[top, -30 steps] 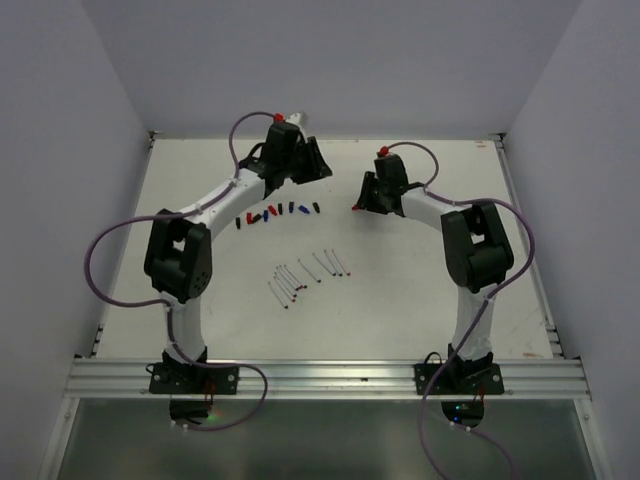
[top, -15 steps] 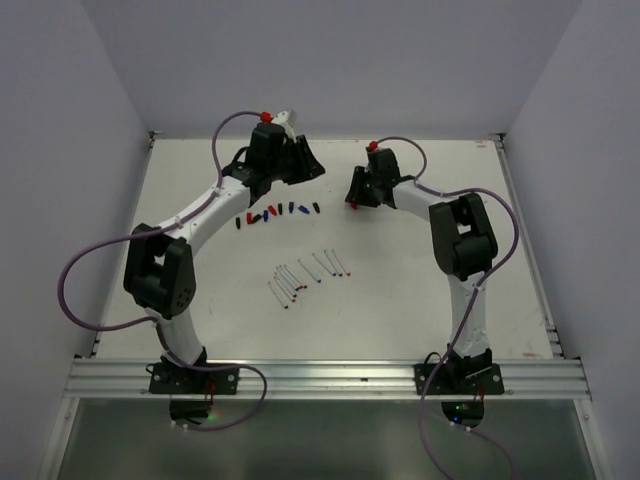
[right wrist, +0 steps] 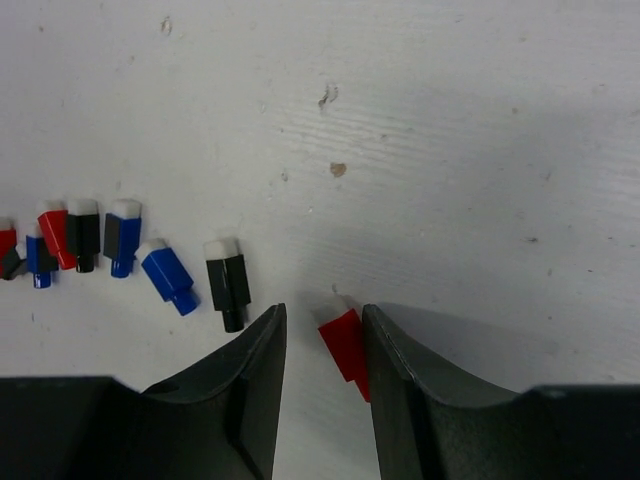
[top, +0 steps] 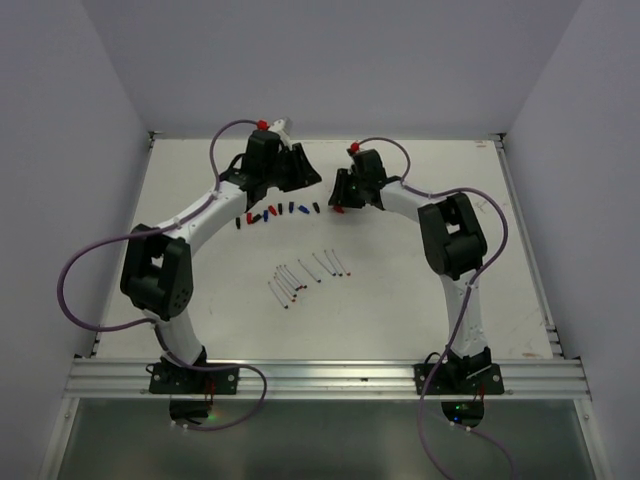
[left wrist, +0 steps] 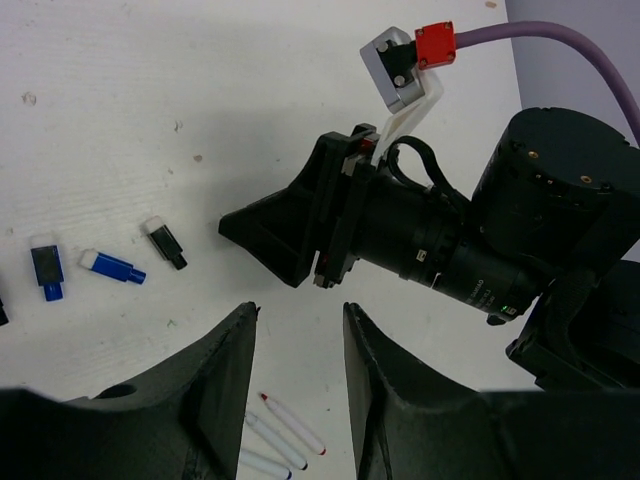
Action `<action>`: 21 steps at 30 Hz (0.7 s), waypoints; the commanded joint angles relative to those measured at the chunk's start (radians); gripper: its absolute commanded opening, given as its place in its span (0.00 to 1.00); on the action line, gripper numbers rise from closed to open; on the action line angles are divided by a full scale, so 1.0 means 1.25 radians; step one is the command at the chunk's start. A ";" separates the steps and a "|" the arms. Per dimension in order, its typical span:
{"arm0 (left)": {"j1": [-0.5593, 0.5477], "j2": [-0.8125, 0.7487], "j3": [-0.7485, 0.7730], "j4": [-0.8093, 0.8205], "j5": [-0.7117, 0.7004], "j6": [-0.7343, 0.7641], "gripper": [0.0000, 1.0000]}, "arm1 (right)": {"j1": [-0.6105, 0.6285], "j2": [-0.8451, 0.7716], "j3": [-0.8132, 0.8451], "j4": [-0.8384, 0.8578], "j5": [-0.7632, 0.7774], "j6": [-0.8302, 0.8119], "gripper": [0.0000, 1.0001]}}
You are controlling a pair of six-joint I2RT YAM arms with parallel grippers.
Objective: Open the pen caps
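Several red, blue and black pen caps (top: 278, 212) lie in a row on the white table; the right wrist view shows the black end one (right wrist: 227, 280) and a blue one (right wrist: 168, 272). A lone red cap (right wrist: 345, 345) sits between my right gripper's (right wrist: 322, 312) fingers. It touches the right finger and stands clear of the left one, so the jaws are open. My left gripper (left wrist: 300, 312) hangs open over bare table, empty, pointing at the right gripper (top: 337, 200). Several uncapped pens (top: 305, 275) lie nearer the arm bases, some below the left fingers (left wrist: 292, 425).
The two grippers face each other closely at the far middle of the table (top: 420, 290), just right of the cap row. Grey walls close in the back and both sides. A metal rail (top: 320, 378) runs along the near edge.
My right gripper has slid left toward the cap row, and the red cap has moved along with it. The left gripper has shifted slightly left and toward the near edge.
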 commanded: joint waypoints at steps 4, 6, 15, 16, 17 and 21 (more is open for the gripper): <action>0.010 -0.080 -0.066 0.071 0.023 0.028 0.50 | 0.011 -0.081 -0.048 0.022 0.032 0.007 0.46; 0.012 -0.102 -0.089 0.075 0.012 0.038 0.54 | 0.010 -0.129 -0.064 -0.002 0.080 -0.021 0.58; 0.016 -0.230 -0.263 0.167 0.002 -0.008 1.00 | 0.018 -0.351 -0.233 -0.161 0.292 -0.038 0.99; 0.017 -0.266 -0.288 0.187 0.003 -0.011 1.00 | 0.024 -0.393 -0.273 -0.213 0.324 -0.035 0.99; 0.017 -0.286 -0.313 0.199 0.005 -0.024 1.00 | 0.049 -0.418 -0.302 -0.224 0.345 -0.032 0.99; 0.017 -0.388 -0.475 0.281 0.034 -0.079 1.00 | 0.128 -0.588 -0.505 -0.194 0.396 -0.020 0.99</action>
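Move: The red cap lies at the right hand's open fingers, against the right-hand one: about 1 cm right of the hand point, level with it lengthwise and 1 cm lower. From that hand the black cap is about 5 cm left and 1 cm farther out, the blue cap some 9 cm left and level; the nearest bare pen is roughly 17 cm straight back. From the left hand the red cap lies about 5 cm ahead, 6 cm right and 17 cm down. The right hand's right-hand finger, still beside the red cap, nudges it about 1 cm left, then comes free as the fingers open wide. The hand backs off some 12 cm, swinging right and rising about 7 cm, away from the row of caps and rolling some 15 degrees, left side down. The left hand, empty, draws back about 8 cm and 4 cm left at much the same height, also opening wide. ##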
